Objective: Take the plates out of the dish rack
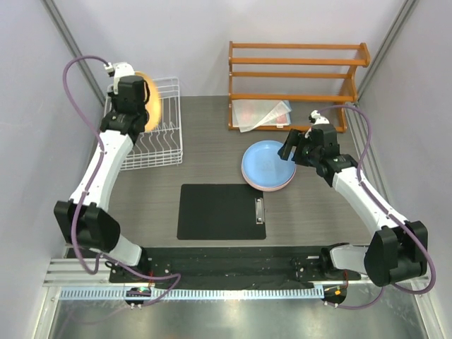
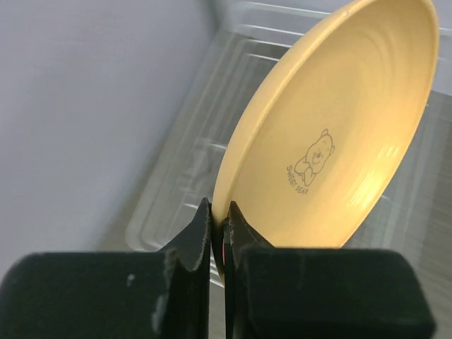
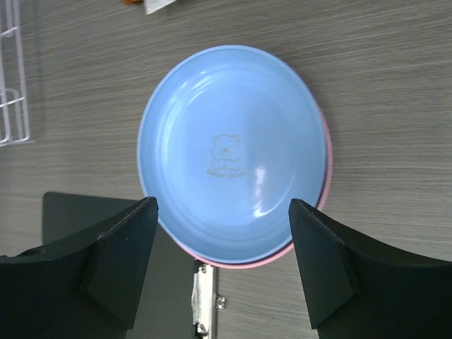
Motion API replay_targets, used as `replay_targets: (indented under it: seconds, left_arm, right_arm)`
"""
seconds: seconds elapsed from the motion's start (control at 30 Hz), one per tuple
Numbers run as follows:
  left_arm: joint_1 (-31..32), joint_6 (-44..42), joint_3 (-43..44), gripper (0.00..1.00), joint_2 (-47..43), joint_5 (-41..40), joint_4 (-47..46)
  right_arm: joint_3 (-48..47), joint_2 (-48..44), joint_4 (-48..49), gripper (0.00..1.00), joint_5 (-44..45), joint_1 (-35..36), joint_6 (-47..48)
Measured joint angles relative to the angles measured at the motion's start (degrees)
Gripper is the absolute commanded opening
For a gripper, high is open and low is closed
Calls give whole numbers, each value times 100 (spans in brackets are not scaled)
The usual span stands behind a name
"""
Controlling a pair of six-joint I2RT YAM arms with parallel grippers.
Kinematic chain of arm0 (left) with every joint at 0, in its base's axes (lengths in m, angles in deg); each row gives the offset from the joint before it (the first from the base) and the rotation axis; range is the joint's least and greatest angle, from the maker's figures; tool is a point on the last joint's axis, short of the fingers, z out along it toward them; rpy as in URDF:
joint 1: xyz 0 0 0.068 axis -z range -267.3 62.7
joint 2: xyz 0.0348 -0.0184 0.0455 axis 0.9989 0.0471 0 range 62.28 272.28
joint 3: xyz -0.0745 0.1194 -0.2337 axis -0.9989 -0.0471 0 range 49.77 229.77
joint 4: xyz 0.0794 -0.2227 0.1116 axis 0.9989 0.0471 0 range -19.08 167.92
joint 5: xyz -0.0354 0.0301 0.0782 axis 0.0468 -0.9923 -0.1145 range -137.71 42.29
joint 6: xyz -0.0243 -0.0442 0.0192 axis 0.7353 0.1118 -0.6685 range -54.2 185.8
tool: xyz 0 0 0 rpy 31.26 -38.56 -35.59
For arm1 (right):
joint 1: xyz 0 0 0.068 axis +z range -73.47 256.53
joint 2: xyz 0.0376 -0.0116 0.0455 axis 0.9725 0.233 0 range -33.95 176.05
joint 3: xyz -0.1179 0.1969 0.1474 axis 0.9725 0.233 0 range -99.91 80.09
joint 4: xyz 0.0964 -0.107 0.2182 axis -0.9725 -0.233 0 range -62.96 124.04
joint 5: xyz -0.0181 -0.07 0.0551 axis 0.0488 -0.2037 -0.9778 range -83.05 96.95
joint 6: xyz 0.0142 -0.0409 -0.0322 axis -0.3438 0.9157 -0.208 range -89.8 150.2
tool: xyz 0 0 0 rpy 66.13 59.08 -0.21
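Observation:
An orange-yellow plate with a small bear print stands on edge over the white wire dish rack. My left gripper is shut on its lower rim. From above, that plate shows beside the left gripper at the rack's far end. A light blue plate lies flat on a pink plate, and the stack sits right of centre on the table. My right gripper hovers open above the stack's right edge with nothing between its fingers. It also shows in the top view.
A flat black clipboard lies just in front of the plate stack, its metal clip near the plates' rim. An orange wooden shelf stands at the back right with clear plastic sheets under it. Walls close in on both sides.

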Motion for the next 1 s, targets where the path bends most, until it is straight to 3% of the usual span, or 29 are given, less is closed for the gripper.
replay_targets:
  seconds: [0.17,0.3,0.57,1.0]
  left_arm:
    - [385,1342,-785,0,-662,2702,142]
    - [737,2083,-1314,0,-702,3985,140]
    - [1250,2699,-2002,0,-984,4986,-24]
    - [1434,2946,-2500,0,-1456,5178,-286]
  right_arm:
    - [-2,-199,133,81,-470,221,-210]
    - [0,-306,525,81,-789,487,-485]
    - [0,-275,892,80,-1086,754,-721]
    - [0,101,1023,79,-1058,1115,-828]
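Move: The left hand already pinches the yellow plate by its rim, the plate's middle about 7 cm ahead, 4 right and 6 below; the blue plate stack lies some 50 cm right, 3 back and 31 lower. The dish rack is about 8 ahead, 4 right and 22 below. From the open right hand the yellow plate is roughly 15 ahead, 52 left and 10 higher, the stack 5 ahead, 7 left, 15 below, the clipboard 13 back, 25 left, 16 below. Rightward in a quick sweep slowing to a creep, the left hand keeps its rim pinch and carries the yellow plate about 25 cm away from the rack, also back and down, swinging clockwise and rolling its left side down to lay the plate over. The open right hand meets it, going some 11 cm left, rising then easing down, turning slightly counter-clockwise to the plate's far rim. ##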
